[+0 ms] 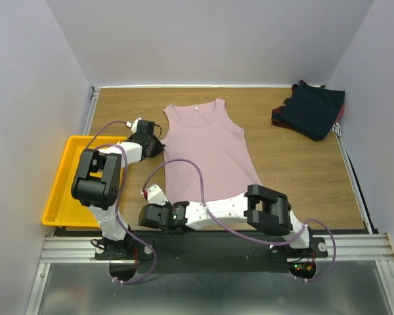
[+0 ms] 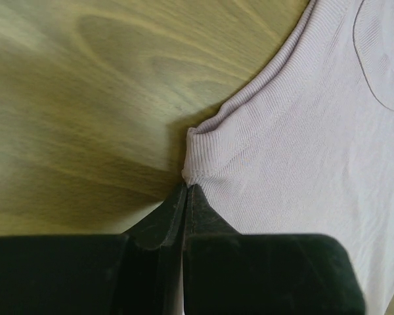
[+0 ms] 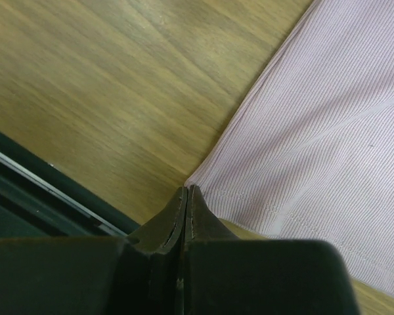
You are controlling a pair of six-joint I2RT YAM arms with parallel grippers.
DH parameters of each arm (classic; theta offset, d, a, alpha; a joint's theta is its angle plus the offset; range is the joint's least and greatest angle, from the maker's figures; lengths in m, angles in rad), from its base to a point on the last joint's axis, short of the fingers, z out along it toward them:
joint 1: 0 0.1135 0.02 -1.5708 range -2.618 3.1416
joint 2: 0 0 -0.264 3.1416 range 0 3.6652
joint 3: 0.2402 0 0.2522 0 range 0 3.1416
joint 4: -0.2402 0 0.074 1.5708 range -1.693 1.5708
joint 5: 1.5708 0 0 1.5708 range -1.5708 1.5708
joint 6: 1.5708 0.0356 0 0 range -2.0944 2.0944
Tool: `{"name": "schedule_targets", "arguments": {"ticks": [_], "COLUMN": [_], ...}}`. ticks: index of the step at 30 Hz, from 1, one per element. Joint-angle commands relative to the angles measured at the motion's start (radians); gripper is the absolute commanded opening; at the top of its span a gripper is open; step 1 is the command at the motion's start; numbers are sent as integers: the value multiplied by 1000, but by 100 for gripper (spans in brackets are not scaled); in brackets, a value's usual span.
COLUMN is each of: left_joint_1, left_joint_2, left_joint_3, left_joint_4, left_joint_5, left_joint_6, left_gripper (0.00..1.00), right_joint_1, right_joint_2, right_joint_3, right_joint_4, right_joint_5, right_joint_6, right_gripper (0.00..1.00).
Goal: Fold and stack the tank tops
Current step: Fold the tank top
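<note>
A dusty pink tank top (image 1: 203, 151) lies flat and spread out in the middle of the wooden table, neck to the far side. My left gripper (image 1: 159, 146) is at its left armhole. In the left wrist view the jaws (image 2: 186, 185) are shut on a small bunched bit of the ribbed armhole edge (image 2: 200, 147). My right gripper (image 1: 164, 202) is at the near left hem corner. The right wrist view shows it (image 3: 186, 188) shut, with the corner of the pink tank top (image 3: 315, 151) pinched at its tips. Dark navy tank tops (image 1: 310, 110) lie in a heap at the far right.
A yellow plastic tray (image 1: 65, 190) sits at the left edge of the table, beside the left arm. The black base rail (image 3: 26, 190) runs just in front of the hem. Grey walls enclose the table on three sides.
</note>
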State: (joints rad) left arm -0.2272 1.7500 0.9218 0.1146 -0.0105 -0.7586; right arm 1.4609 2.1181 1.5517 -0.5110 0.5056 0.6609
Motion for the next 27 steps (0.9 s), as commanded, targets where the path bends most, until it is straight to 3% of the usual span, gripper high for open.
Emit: {"name": "schedule_targets", "arguments": {"ticks": [1, 8, 27], "left_joint_1": [5, 5, -11], "left_joint_2": [-83, -63, 8], "left_joint_3": [-6, 49, 253], "left_joint_4": [-18, -72, -228], "left_joint_5": [-83, -108, -120], "left_joint_6": [-13, 30, 39], "left_gripper": [0, 0, 0], "right_joint_1": [10, 9, -134], "right_joint_2": [-53, -83, -325], "right_joint_3": [-30, -51, -223], "right_joint_4": [51, 65, 264], "right_joint_5": [-41, -32, -332], "right_joint_6": [3, 14, 45], "right_gripper": [0, 0, 0]}}
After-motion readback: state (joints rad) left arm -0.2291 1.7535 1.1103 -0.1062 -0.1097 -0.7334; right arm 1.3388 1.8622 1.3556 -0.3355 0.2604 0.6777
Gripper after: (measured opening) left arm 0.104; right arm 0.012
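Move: The left gripper already pinches the tank top's left edge under the armhole. The right armhole lies some 30 cm to its right and 5 cm farther out; the neckline is 13 cm to the right and 14 cm ahead. The yellow bin's middle is about 28 cm left, 13 cm back. The right gripper already holds the bottom-left hem corner; the opposite corner sits roughly 34 cm right, 15 cm ahead. All of it is a centimetre or two below the hands. Keep both grippers shut on the tank top's left edge. Draw the left gripper a little left, away from the right armhole, then raise it about 3 cm while easing forward. Hold the right gripper almost still at first, then lift the hem corner some 6 cm and finally ease it forward, tilting the wrist roughly 20 degrees so its left side rises and the fingers tip down. ##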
